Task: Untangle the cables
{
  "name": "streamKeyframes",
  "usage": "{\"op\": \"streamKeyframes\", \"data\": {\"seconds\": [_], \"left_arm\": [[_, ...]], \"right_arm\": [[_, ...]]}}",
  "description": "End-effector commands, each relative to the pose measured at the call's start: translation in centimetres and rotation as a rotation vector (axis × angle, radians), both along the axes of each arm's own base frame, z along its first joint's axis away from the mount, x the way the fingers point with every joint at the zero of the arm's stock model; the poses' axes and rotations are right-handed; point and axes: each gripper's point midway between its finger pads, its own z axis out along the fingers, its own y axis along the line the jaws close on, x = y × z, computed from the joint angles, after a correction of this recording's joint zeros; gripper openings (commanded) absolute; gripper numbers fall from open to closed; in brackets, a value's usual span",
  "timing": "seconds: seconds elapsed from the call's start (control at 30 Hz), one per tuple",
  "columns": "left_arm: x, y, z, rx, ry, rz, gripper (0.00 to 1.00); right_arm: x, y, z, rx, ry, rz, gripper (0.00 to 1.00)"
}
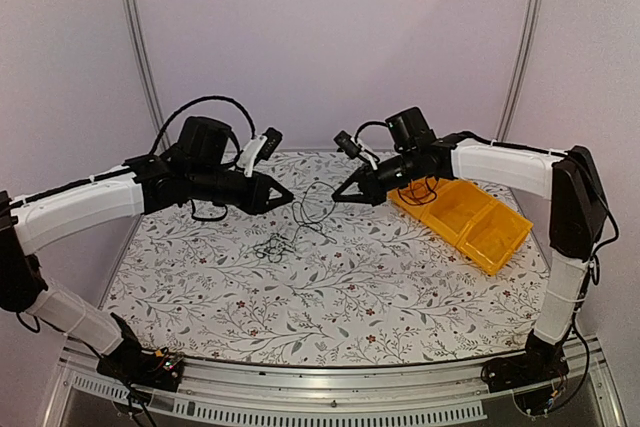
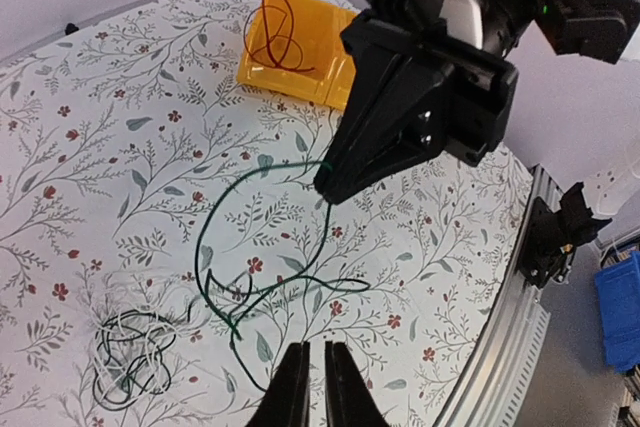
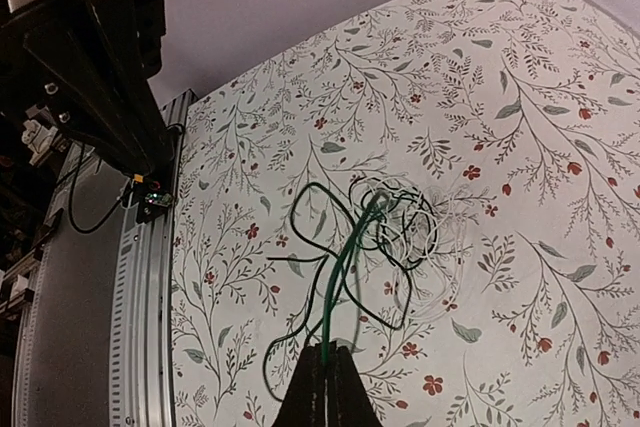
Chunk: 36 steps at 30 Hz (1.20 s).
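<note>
A clump of thin black and whitish cables (image 1: 275,245) (image 2: 130,352) (image 3: 400,227) lies on the flowered table. A dark green cable (image 2: 205,237) (image 3: 345,267) (image 1: 312,209) rises from the clump side to my right gripper (image 3: 328,352) (image 2: 325,192) (image 1: 335,194), which is shut on it above the table. My left gripper (image 2: 310,387) (image 1: 290,197) hovers facing it, its jaws a narrow slit apart with nothing between them. The green cable's loose end trails just left of its fingers. A red-brown cable (image 2: 280,32) (image 1: 420,190) lies coiled in the yellow bin.
The yellow three-compartment bin (image 1: 480,232) (image 2: 300,82) stands at the table's right side. An aluminium rail (image 1: 320,392) runs along the near edge. Purple walls close in the back and sides. Thick black arm leads loop near both wrists.
</note>
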Motion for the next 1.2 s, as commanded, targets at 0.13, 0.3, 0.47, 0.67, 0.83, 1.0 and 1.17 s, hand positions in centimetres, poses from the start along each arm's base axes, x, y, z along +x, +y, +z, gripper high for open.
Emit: {"op": "streamKeyframes", "data": {"seconds": [0.13, 0.3, 0.47, 0.67, 0.83, 1.0, 1.17], "left_arm": [[-1.4, 3.3, -4.7, 0.05, 0.044, 0.111, 0.04], [-0.2, 3.8, -5.4, 0.034, 0.037, 0.195, 0.26], [0.4, 1.0, -4.1, -0.063, 0.047, 0.126, 0.47], [0.3, -2.2, -2.5, -0.129, -0.052, 0.074, 0.63], [-0.2, -4.4, -2.9, -0.068, -0.147, -0.007, 0.66], [1.6, -5.9, -2.9, -0.043, -0.262, -0.035, 0.64], [3.9, -7.4, -4.9, 0.038, -0.3, -0.043, 0.6]], "right_arm": [[3.6, -5.0, 8.4, -0.009, -0.349, -0.106, 0.0], [2.4, -5.9, 11.3, -0.022, -0.461, -0.055, 0.0], [1.7, -6.2, 13.2, -0.006, -0.475, -0.052, 0.0], [1.6, -6.5, 14.1, -0.003, -0.49, -0.066, 0.0], [1.3, -6.6, 14.8, 0.005, -0.494, -0.072, 0.0], [0.5, -6.9, 15.2, 0.005, -0.489, -0.063, 0.0], [-0.1, -6.9, 15.8, 0.015, -0.476, -0.062, 0.0]]}}
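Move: The green cable hangs pinched in the right fingers; its loops' middle lies about 4 cm ahead, 5 cm right and 6 cm below the left hand, and about 3 cm left and 3 cm below the right, level fore-and-aft. The dark-and-white tangle lies about 8 cm ahead, 4 cm left and 22 cm below the left hand. From the right hand the yellow bin's middle is roughly 13 cm ahead, 27 cm right and 18 cm below. Right lifts the pinched green cable about 13 cm; left dips, opens, then swings right to its hanging end. ##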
